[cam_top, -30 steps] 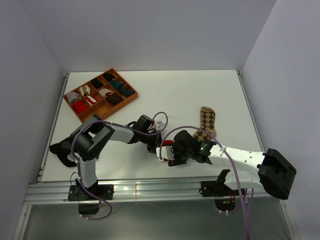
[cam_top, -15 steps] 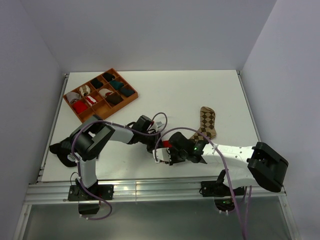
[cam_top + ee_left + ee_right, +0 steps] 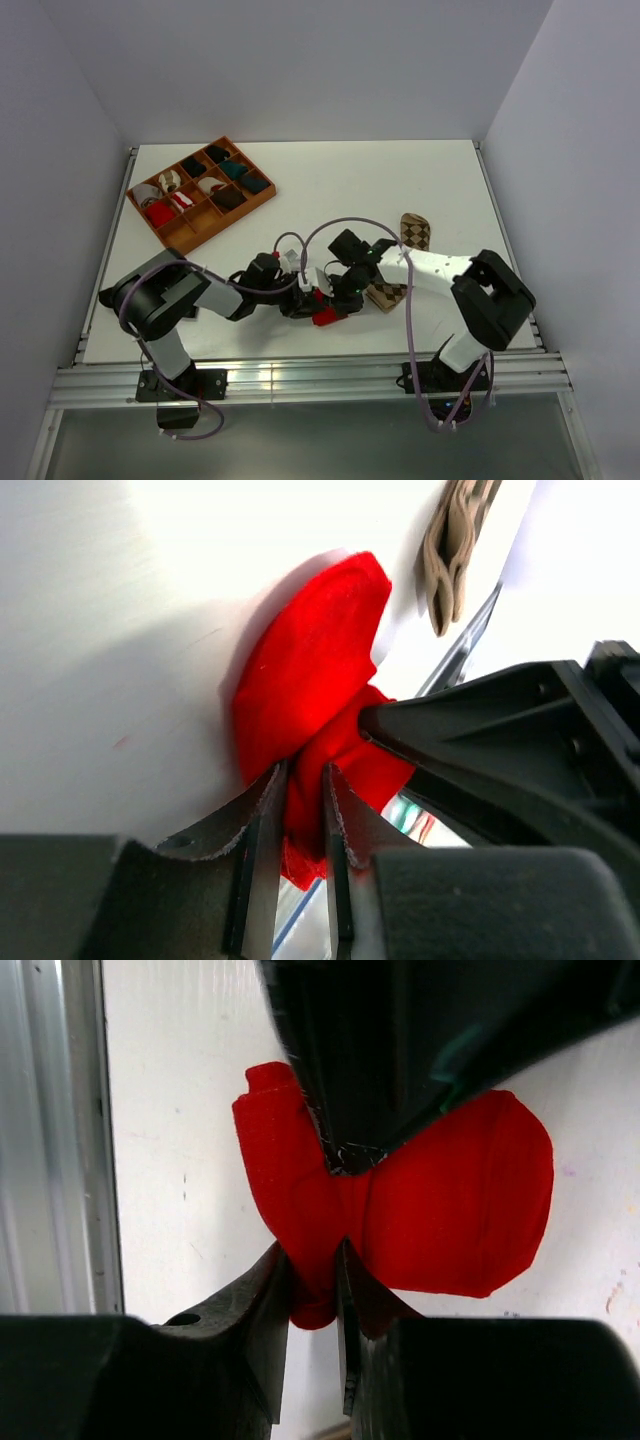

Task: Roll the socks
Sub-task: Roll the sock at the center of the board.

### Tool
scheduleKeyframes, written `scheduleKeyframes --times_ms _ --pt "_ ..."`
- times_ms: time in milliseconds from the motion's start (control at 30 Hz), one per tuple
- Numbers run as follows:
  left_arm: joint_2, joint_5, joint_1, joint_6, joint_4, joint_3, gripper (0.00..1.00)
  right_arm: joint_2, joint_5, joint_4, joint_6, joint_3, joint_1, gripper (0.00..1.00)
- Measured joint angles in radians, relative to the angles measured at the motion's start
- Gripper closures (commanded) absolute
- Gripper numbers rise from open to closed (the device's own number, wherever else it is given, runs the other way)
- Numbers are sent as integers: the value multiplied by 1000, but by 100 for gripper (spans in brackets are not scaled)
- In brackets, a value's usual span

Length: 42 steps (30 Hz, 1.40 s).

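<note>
The bright red sock [image 3: 323, 317] lies bunched on the white table near the front edge, between my two grippers. My left gripper [image 3: 308, 303] [image 3: 305, 790] comes in from the left, its jaws pinching a fold of red fabric [image 3: 310, 680]. From the opposite side my right gripper [image 3: 333, 303] [image 3: 315, 1280] is shut on another fold of the same sock [image 3: 450, 1200]. The white patch is hidden. The argyle sock [image 3: 414, 230] [image 3: 455, 550] lies flat to the right, partly under the right arm.
A brown divided tray [image 3: 222, 219] with several sock rolls stands at the back left. The table's metal front rail [image 3: 300, 375] runs close in front of the red sock. The right arm's cable [image 3: 330, 228] loops above the grippers.
The right arm swung in over the argyle sock and its gripper closed on the red sock. The left arm shifted only a little. The red sock shifted toward the front edge.
</note>
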Motion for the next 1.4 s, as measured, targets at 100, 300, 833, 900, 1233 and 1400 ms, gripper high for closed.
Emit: scheduleKeyframes --times_ms 100,300,833,900,1233,1400 --pt "-39 -84 -6 -45 92 -76 75 76 -58 -70 -17 75 -25 85" --pt "-159 -267 -36 -66 142 -194 71 219 -150 -229 -59 217 -80 85" --pt "-485 -670 -261 178 -42 -231 49 492 -246 -554 -98 478 -130 84" --pt "-475 -673 -263 232 -42 -218 48 505 -249 -570 -97 490 -130 84" --pt "-411 -631 -285 456 -38 -140 47 547 -263 -622 -84 523 -132 83" --pt "-345 -579 -285 512 -38 -95 48 563 -266 -639 -79 538 -132 83"
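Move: Between the two grippers lies the red sock, its middle some 2 cm back, 4 cm right and 1 cm below the left hand, whose fingers loosely straddle one part of it. From the right hand, which pinches its rolled fold, it lies about 2 cm back, 2 cm left and 1 cm below. The checkered sock is roughly 9 cm ahead and 14 cm right of the right hand; the sock box is about 26 cm ahead and 27 cm left of the left hand. Keeping its pinch on the red sock's fold and staying almost in place, the right hand rolls by some 35 degrees, its fingers swinging to point more back towards the base. The left hand slips off leftwards, rises about 4 cm, then returns right above the sock, opening from a quarter to half and twisting some 45 degrees so its fingers aim more forward. ##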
